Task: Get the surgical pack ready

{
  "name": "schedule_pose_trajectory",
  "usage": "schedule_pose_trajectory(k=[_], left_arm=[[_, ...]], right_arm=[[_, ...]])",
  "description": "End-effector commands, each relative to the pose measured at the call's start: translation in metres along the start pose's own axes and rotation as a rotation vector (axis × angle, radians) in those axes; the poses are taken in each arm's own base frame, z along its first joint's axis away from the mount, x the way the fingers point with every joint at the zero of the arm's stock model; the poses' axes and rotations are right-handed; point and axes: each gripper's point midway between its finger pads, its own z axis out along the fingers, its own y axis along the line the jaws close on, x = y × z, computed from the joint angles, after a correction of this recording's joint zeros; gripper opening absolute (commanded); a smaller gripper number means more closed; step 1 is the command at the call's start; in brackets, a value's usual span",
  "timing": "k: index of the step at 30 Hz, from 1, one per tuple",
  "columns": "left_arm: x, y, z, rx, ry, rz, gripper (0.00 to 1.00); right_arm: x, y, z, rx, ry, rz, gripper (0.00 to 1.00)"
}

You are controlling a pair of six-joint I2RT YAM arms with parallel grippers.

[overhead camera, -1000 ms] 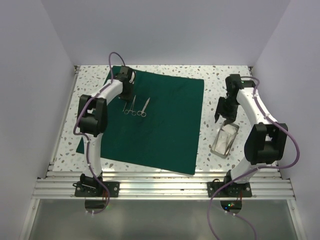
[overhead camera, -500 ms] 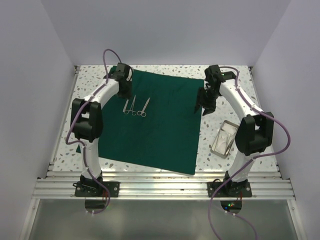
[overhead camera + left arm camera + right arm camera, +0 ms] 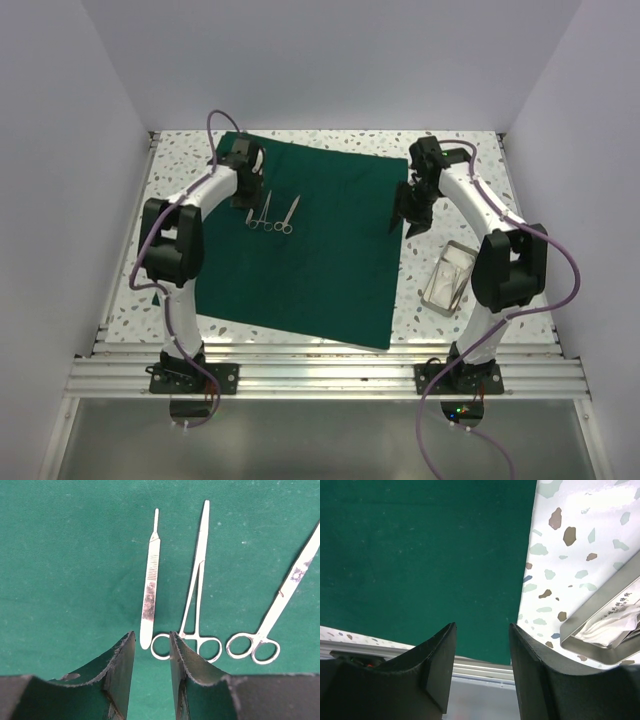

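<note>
The dark green drape [image 3: 320,260] lies flat on the speckled table. Three steel tools lie side by side on its far left part: a flat straight instrument [image 3: 150,585], a ring-handled clamp and ring-handled scissors [image 3: 196,580]. My left gripper [image 3: 151,641] hovers just behind their handle ends, open and empty; from above the left gripper [image 3: 250,193] is beside the tools [image 3: 271,214]. My right gripper [image 3: 482,630] stands open and empty over the drape's right edge [image 3: 402,222]. The metal tray [image 3: 449,279] holds white packets [image 3: 615,625].
The tray [image 3: 600,630] stands on bare speckled table right of the drape. Aluminium rails [image 3: 320,365] run along the near edge behind the arm bases. White walls close the table in on the left, back and right.
The left jaws went from shut to open, and the flat instrument now lies beside the clamp. The right arm swung from above the tray to the drape's right edge.
</note>
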Motion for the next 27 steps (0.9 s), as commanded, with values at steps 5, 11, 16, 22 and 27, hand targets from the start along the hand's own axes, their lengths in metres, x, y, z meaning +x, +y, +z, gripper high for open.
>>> schedule_pose_trajectory(k=[5, 11, 16, 22, 27], left_arm=[[-0.007, 0.008, 0.017, -0.033, -0.019, -0.013, 0.36], [0.007, 0.007, 0.03, -0.027, 0.025, -0.021, 0.34], [0.017, 0.011, 0.036, -0.036, 0.049, -0.015, 0.34], [0.034, 0.01, 0.053, -0.017, 0.095, -0.011, 0.2], [0.026, 0.013, 0.049, -0.032, 0.073, -0.018, 0.05]], right_arm=[[0.002, 0.004, -0.015, -0.037, -0.033, -0.016, 0.5], [0.007, 0.001, -0.012, -0.03, -0.02, -0.014, 0.5], [0.007, 0.001, -0.012, -0.032, -0.019, -0.014, 0.5], [0.007, 0.001, -0.011, -0.034, -0.023, -0.005, 0.5], [0.008, 0.002, -0.01, -0.035, -0.018, 0.0, 0.5]])
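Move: The scalpel handle lies on the green cloth below the left hand, its middle about 5 cm ahead, 1 cm right and 3 cm down, with its butt end almost under the open fingers. The locking forceps lie some 4 cm to the right of the handle; the scissors are about 10 cm right of the hand and 3 cm ahead. From the right hand, the scalpel handle is roughly 30 cm left, 14 cm ahead and 11 cm down. The left fingertips come to pinch the scalpel handle close to its butt end, one finger on either side. To get there the hand sinks nearly straight down some 3 cm with the fingers still parted, stops low over the cloth, and only then closes them by more than half; the wrist barely tilts. ##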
